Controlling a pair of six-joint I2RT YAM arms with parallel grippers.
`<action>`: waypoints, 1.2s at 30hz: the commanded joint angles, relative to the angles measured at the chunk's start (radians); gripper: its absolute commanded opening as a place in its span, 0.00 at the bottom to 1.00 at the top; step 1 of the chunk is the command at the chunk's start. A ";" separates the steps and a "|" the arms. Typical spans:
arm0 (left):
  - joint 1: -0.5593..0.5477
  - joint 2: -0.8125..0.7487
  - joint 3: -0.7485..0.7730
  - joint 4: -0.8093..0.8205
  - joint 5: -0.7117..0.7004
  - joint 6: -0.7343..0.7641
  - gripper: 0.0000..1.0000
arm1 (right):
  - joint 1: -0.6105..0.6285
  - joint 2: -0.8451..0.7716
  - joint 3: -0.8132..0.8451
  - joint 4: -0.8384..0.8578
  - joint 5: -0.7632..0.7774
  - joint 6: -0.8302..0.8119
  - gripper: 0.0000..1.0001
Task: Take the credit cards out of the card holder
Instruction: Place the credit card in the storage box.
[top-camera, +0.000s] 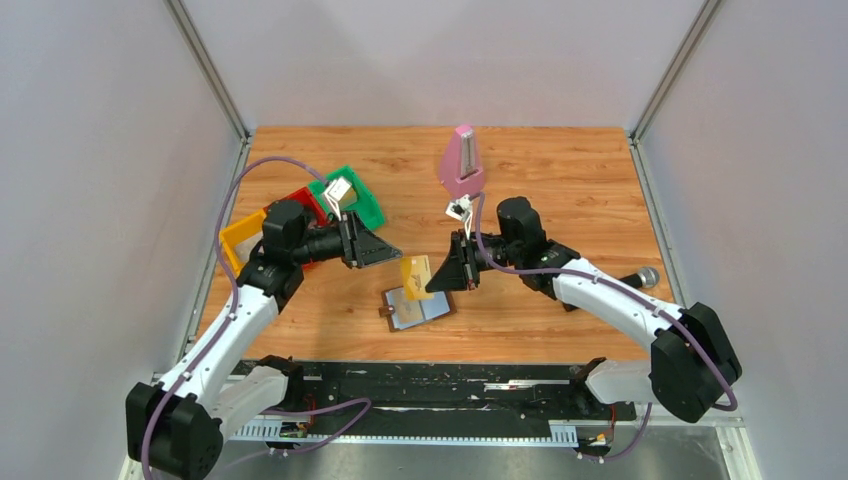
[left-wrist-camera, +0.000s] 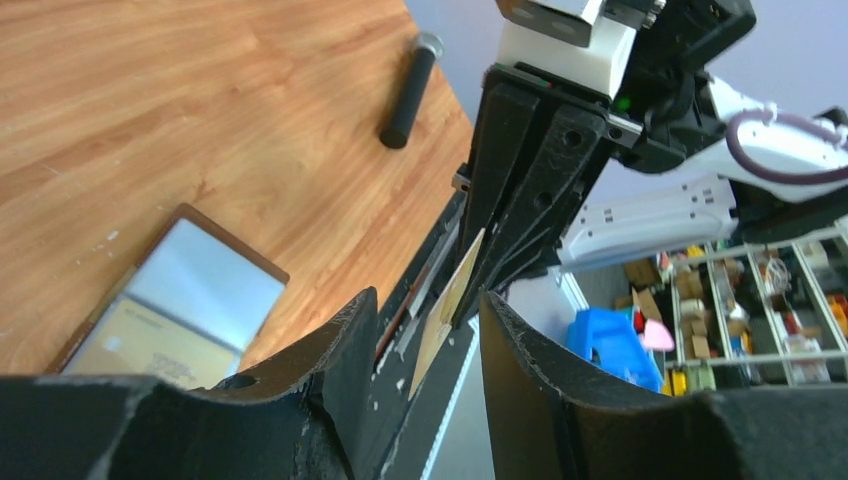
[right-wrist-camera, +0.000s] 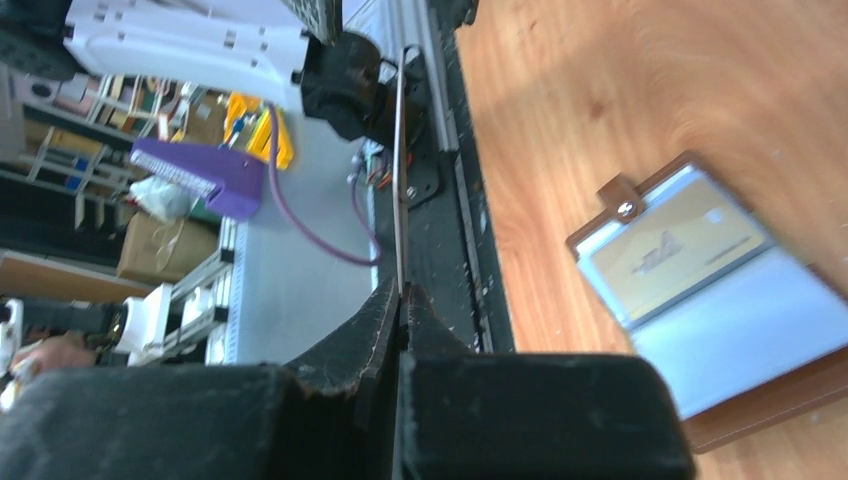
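Observation:
The card holder (top-camera: 418, 308) lies open on the wooden table, grey-blue inside with a brown rim and clasp tab. A tan credit card (right-wrist-camera: 670, 245) still sits in one of its pockets. My right gripper (right-wrist-camera: 403, 292) is shut on a gold-tan credit card (top-camera: 415, 272), held on edge above the table just beyond the holder. My left gripper (left-wrist-camera: 425, 300) faces it from the left, open. That card's (left-wrist-camera: 445, 305) free end is just short of the gap between the left fingers and touches neither one.
A pink metronome (top-camera: 462, 160) stands at the back centre. Red, yellow and green trays (top-camera: 350, 195) sit at the back left, behind the left arm. A black cylinder (top-camera: 640, 277) lies at the right, beside the right arm.

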 joint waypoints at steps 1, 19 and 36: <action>-0.002 0.021 0.060 -0.148 0.124 0.151 0.50 | -0.004 0.008 0.051 -0.108 -0.158 -0.110 0.03; -0.004 0.095 0.178 -0.401 0.193 0.348 0.44 | 0.027 0.075 0.087 -0.132 -0.195 -0.129 0.02; -0.043 0.133 0.185 -0.428 0.205 0.385 0.19 | 0.034 0.120 0.114 -0.119 -0.190 -0.108 0.03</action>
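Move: The credit card, already pinched in the right hand, has its middle about 4 cm right of the left hand, 3 cm back and 2 cm lower. The left fingertips lie some 7 cm left of the right hand, 6 cm ahead and 2 cm higher. The card holder is about 4 cm right of the left hand, 4 cm back and 18 cm below; the red box is 24 cm left and 16 cm ahead of that hand. Both hands draw back 3–4 cm and sink, the left's fingers narrowing around the credit card the right holds. ##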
